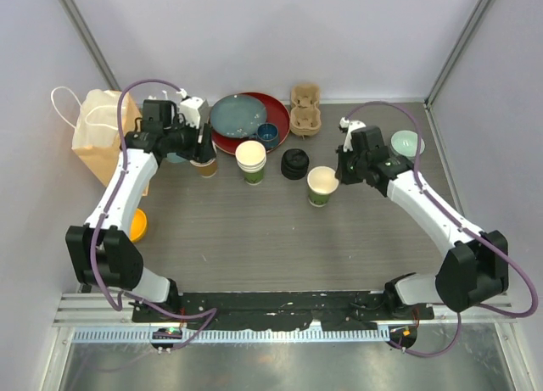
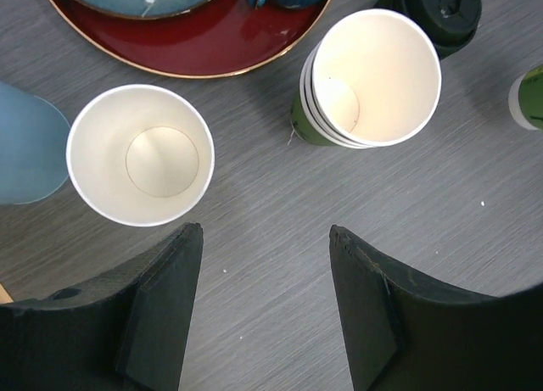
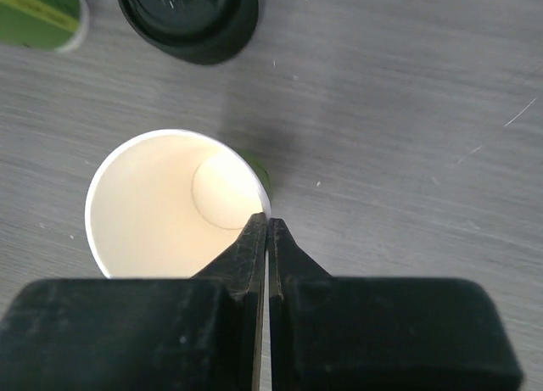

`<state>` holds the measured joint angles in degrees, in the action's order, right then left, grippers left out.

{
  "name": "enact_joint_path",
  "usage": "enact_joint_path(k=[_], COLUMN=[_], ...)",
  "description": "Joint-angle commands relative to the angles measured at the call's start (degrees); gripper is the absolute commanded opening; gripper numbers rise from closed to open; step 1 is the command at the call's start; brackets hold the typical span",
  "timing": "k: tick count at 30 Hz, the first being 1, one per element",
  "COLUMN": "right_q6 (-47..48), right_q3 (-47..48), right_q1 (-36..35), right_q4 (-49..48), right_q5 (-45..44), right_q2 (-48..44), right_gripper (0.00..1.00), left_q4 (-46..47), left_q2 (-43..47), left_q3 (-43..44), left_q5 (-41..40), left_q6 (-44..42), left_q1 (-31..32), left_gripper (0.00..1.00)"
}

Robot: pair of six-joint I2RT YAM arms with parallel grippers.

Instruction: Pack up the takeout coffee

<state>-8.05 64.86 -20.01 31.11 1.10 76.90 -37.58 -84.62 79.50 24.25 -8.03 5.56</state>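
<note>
A single green-sided cup [image 1: 321,186] is held up over mid-table, cream inside. My right gripper [image 1: 340,177] is shut on its right rim [image 3: 265,206], one finger inside the wall and one outside. The brown-sided cup [image 1: 204,164] stands at the back left; the left wrist view looks down into its empty inside [image 2: 140,153]. My left gripper [image 2: 265,238] hangs open just on the near side of it, with only bare table between its fingers. A pile of black lids [image 1: 295,164] sits between the cups and shows in the right wrist view [image 3: 188,13].
A taller stack of nested green cups [image 1: 251,160] stands beside the brown cup. Behind are a red plate [image 1: 273,111] with a blue-grey dish, a cardboard cup carrier [image 1: 305,111], a light-blue cup [image 2: 25,145], a paper bag [image 1: 102,136] far left and a mint bowl [image 1: 408,142] right.
</note>
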Motion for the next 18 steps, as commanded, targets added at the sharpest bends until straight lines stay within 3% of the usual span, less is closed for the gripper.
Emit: enact_joint_path(k=[1,10,18], right_q6=[-2.2,-2.8,-3.0], right_q3=[-3.9,-8.3,-5.9], right_q1=[-0.5,-1.3,-5.2], right_q4=[-11.3,-15.0,-12.3], right_q5=[-0.8,-0.4,-3.8], right_q2=[0.1,3.2,5.2], right_gripper=[0.01,0.01,0.01], left_q4=[-0.6,-0.7,-0.7], left_q2=[-1.1,-3.8,-7.4], left_q3=[2.5,3.3,5.8], left_q5=[-2.5,-7.8,-10.5], left_q6=[-2.3,-6.4,-7.3], left_q1=[0.9,3.7,5.0], left_gripper=[0.65,0.64,0.64])
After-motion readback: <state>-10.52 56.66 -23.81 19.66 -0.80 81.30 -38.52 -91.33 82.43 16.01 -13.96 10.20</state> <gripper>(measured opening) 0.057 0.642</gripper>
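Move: The right hand holds a green cup by the right side of its rim, over bare table; the clear spot it is heading for is about 18 cm below, 7 cm left and 1 cm back. From that hand the black lids stand 11 cm ahead, 10 cm left and 14 cm down. From the left hand, the brown cups are 7 cm ahead, 4 cm left, 16 cm down; the green stack is 5 cm ahead, 10 cm right, equally low. Down by about 5 cm, quickest at the start, the right hand lowers the cup towards the bare table, then eases some 2 cm left, its shut fingers keeping their pinch on the rim. The left hand, empty and open, sinks about 3 cm and edges 2 cm forward towards the brown cups, rolling about 10 degrees so its left side rises. ##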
